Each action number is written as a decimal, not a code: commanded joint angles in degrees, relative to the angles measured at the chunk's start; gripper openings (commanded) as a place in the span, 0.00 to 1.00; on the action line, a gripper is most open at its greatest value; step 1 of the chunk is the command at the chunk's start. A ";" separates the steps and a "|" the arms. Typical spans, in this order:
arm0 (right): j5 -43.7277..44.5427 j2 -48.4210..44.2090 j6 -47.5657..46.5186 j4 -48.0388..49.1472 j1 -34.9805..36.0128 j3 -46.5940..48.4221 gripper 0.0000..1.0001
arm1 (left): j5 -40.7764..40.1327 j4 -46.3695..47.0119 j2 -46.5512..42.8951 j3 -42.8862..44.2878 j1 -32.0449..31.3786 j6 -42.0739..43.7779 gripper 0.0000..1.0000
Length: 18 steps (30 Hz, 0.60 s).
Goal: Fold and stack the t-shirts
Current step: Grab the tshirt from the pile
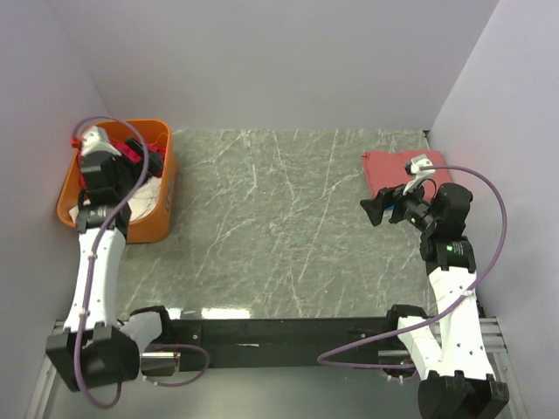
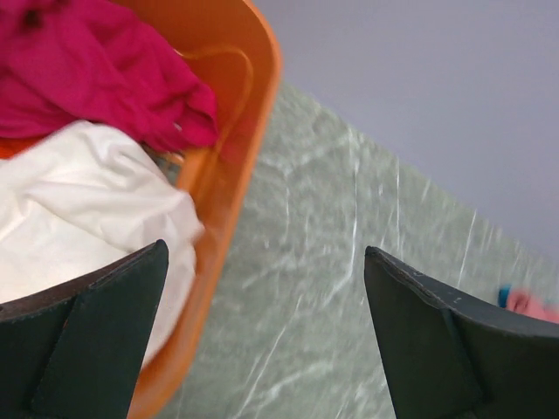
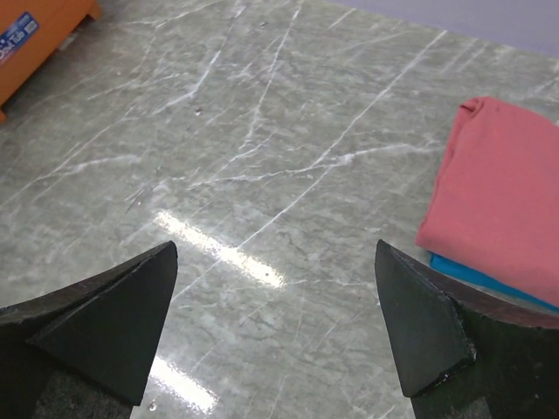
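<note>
A crimson-pink t-shirt (image 2: 96, 78) and a white t-shirt (image 2: 79, 209) lie crumpled in the orange tub (image 2: 253, 96) at the table's left. My left gripper (image 2: 266, 247) hovers open over the tub's right rim, half above the white cloth and half above bare table, holding nothing. On the far right, a folded salmon-pink t-shirt (image 3: 502, 201) rests on a folded blue one (image 3: 476, 272). Just left of that stack (image 1: 389, 166), my right gripper (image 3: 277, 244) stands open and empty above the marble.
The orange tub (image 1: 162, 205) sits against the left wall, its corner visible in the right wrist view (image 3: 44, 30). White walls close in the grey-green marble table (image 1: 279, 227) on three sides. A black rail (image 1: 279, 332) runs along the near edge.
</note>
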 commanded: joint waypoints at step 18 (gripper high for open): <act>-2.86 1.85 -1.76 -0.28 -0.47 0.56 0.99 | -12.89 -17.77 42.43 34.60 14.61 -15.48 0.77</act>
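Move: The crimson t-shirt I reach for lies heaped in the far part of the orange bin, about 11 cm ahead of my left hand, 10 cm to its left and some 20 cm below. The white t-shirt lies nearer in the same bin, level with that hand, about 9 cm to its left and 21 cm below. From my right hand the crimson t-shirt is about 19 cm ahead, 63 cm to the left and 18 cm below. I sweep my left hand about 16 cm to the left and some 9 cm forward over the bin towards the crimson t-shirt, mostly level at first, then sinking about 7 cm. On the way I turn the hand roughly 30 degrees counter-clockwise, dip its left side and tip the fingers further down, narrowing them a little but keeping them well open and empty. ##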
